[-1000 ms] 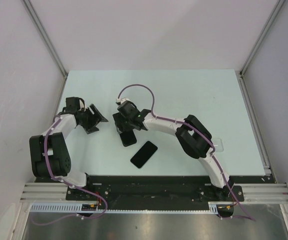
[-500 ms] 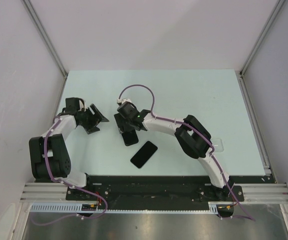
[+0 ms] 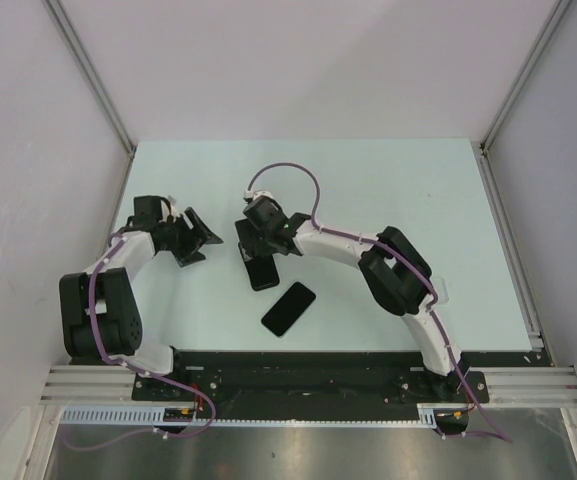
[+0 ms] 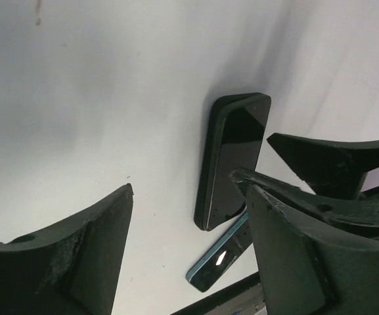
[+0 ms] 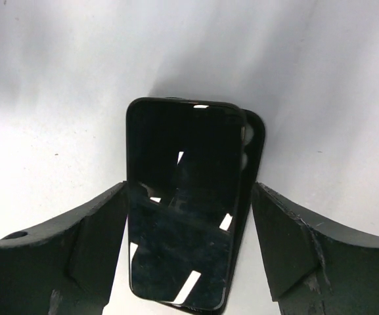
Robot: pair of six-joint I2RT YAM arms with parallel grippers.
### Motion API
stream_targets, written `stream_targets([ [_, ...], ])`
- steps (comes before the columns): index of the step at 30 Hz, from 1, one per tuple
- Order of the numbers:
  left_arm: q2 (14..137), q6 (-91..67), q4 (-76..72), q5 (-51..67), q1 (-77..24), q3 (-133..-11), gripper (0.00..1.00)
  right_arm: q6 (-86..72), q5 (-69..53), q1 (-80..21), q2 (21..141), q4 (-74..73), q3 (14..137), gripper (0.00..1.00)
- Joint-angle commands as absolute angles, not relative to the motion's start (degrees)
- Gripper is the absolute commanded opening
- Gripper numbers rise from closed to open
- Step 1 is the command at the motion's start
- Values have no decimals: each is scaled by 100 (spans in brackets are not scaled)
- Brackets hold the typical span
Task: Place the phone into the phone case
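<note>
A black phone lies screen up on the table, just beyond my right arm's wrist in the top view. It rests askew on the phone case, of which only a dark rounded rim shows along its right side. My right gripper is open and straddles the phone, one finger on each long side, with a clear gap on the right. My left gripper hovers open and empty to the left of the phone.
A second black phone with a blue edge lies nearer the front edge, just below the first. The black base rail runs along the near side, and grey walls enclose the table.
The right gripper has drawn back a little toward the far side and its jaws have widened slightly around the phone. The left gripper has barely moved.
</note>
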State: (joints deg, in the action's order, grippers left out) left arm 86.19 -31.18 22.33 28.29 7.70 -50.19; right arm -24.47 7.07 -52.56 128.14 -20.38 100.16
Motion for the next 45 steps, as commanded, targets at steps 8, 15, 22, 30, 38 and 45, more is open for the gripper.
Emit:
stream_targets([
  [8,8868,-2944,2144,2822,97,-5625,69,-2672,-307,-4439,11813,-1363,9071,67],
  [15,9448,-2883,2294,2523,-386,-6029,63,-2698,-1063,-4245,11944,-1064,8833,65],
  [22,9809,-2865,2470,2180,-606,-6249,56,-2733,-1502,-4166,12172,-879,8763,60],
  [30,9966,-2848,2470,1934,-642,-6258,52,-2725,-1714,-4140,12322,-668,8578,55],
  [38,10151,-2900,2312,1978,-817,-6310,43,-2672,-1828,-4104,12445,-642,8543,50],
  [45,10257,-2865,2312,1951,-1037,-6451,21,-2663,-1986,-4105,12577,-545,8543,48],
])
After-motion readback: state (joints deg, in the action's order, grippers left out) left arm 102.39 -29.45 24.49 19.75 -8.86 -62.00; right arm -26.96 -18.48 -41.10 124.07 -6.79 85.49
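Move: The phone lies screen up on the phone case, about 12 cm to the left gripper's right, 2 cm back and 5 cm below; the case under it sits about 1 cm farther right. From the right gripper, whose open fingers are around the phone's outer half, the phone's middle is about 2 cm back, straight under sideways and 2 cm down. A blue-edged second phone lies 12 cm back and 8 cm right of the phone. Bring the left gripper about 7 cm right, a little forward, then down about 5 cm to the outer part of the phone's left edge, turning slightly clockwise and narrowing the fingers to straddle that edge. Meanwhile, lift the right gripper clear in a small forward arc to the right, then bring it back and down beside the phone's right edge, some 4 cm right of its start, rolling its left side up and partly closing the fingers. ##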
